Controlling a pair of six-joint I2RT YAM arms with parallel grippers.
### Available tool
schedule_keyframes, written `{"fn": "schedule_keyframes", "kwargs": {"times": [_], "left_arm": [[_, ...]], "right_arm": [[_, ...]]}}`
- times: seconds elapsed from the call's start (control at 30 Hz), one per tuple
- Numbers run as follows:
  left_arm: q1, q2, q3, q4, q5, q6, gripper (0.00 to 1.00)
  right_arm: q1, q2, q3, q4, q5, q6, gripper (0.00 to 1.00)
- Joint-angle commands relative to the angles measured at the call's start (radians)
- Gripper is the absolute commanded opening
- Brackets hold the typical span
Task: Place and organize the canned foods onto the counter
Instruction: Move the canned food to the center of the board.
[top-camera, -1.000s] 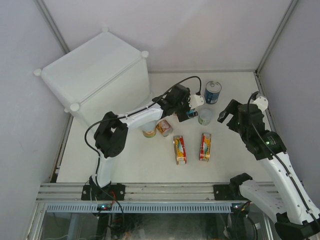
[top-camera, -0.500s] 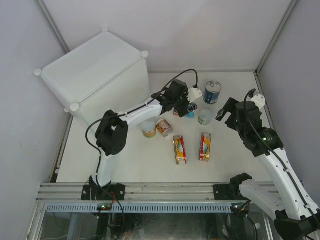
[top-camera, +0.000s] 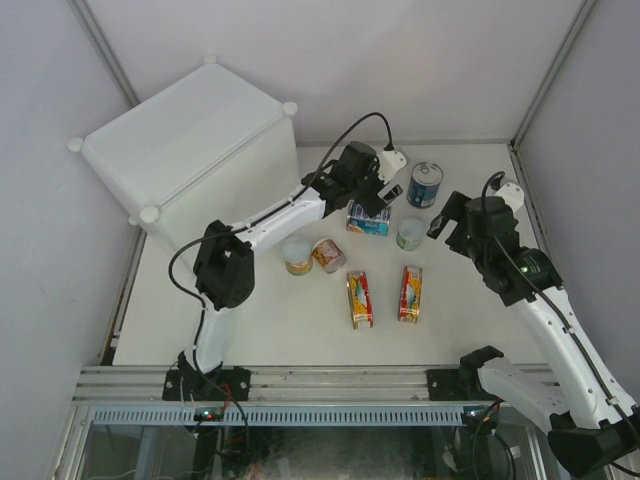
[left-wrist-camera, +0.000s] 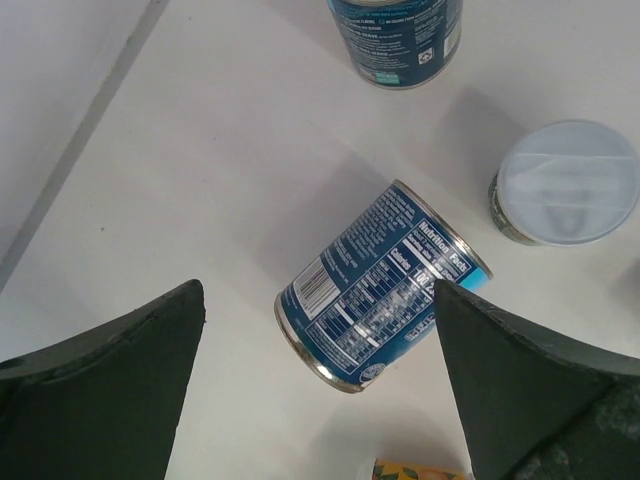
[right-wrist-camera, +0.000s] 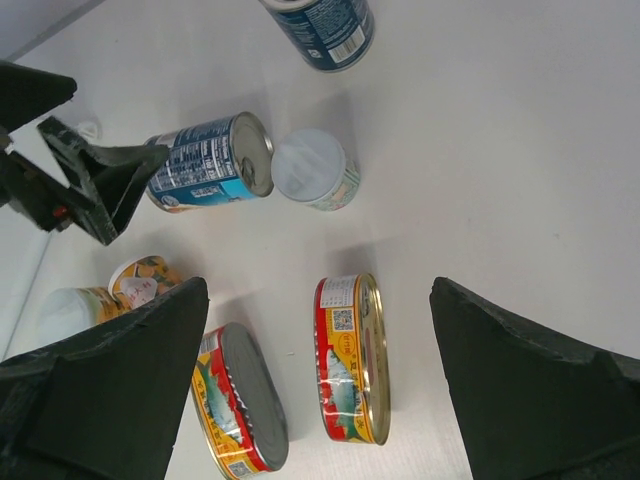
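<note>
A tall blue-labelled can (top-camera: 367, 220) lies on its side on the tabletop, and my open left gripper (top-camera: 380, 197) hovers just above it, apart from it. In the left wrist view this can (left-wrist-camera: 385, 285) sits below the empty gripper (left-wrist-camera: 318, 292). A second blue can (top-camera: 425, 185) stands upright behind it. A short can with a white lid (top-camera: 410, 233) stands beside my open, empty right gripper (top-camera: 452, 225). Two short cans (top-camera: 298, 256) (top-camera: 328, 255) and two oval red-and-yellow tins (top-camera: 359, 298) (top-camera: 410, 292) lie nearer. The white counter box (top-camera: 190, 150) stands at the far left with nothing on top.
The right wrist view looks down on one oval tin (right-wrist-camera: 350, 360), the other oval tin (right-wrist-camera: 240, 400) and the left arm's fingers (right-wrist-camera: 90, 180). Grey walls close off the back and both sides. A metal rail (top-camera: 320, 385) runs along the near edge.
My left gripper has drawn back from over the blue can, which now shows fully on its side. My right gripper has moved slightly left towards the white-lidded can.
</note>
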Motion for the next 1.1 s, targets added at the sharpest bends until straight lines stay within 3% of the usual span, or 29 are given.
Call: {"fn": "schedule_keyframes", "kwargs": {"times": [0.0, 0.3, 0.7, 1.07], "left_arm": [[0.012, 0.051, 0.099, 0.005, -0.027, -0.079, 1.00], [0.025, 0.182, 0.201, 0.041, -0.164, -0.232, 1.00], [0.044, 0.264, 0.293, -0.143, -0.159, -0.314, 1.00], [0.046, 0.246, 0.253, -0.282, -0.089, -0.390, 0.98]], "right_arm": [[0.028, -0.004, 0.039, 0.027, 0.022, 0.013, 0.91], [0.057, 0.006, 0.048, 0.006, 0.049, -0.006, 0.91], [0.072, 0.007, 0.056, -0.010, 0.063, -0.017, 0.91], [0.075, 0.014, 0.052, 0.004, 0.048, -0.017, 0.92]]}}
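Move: The blue can lying on its side is almost straight below the left hand, about 12 cm down, 1 cm ahead and 2 cm to the right. From that hand, the upright blue can stands some 7 cm ahead and 15 cm right, the clear-lidded jar about 3 cm back and 12 cm right, and the small orange can lies roughly 9 cm back and 7 cm left. From the right hand, the lying blue can is about 18 cm ahead, 16 cm left and 19 cm down. Down and forward over the lying blue can, the left hand sinks about 9 cm in all, first reaching some 5 cm forward, then drawing back about 2 cm on the can's far side. It turns roughly 20 degrees counter-clockwise and tips further downward, fingers still wide open, the nearer fingertip coming onto the can's far upper side and pushing the can back. ##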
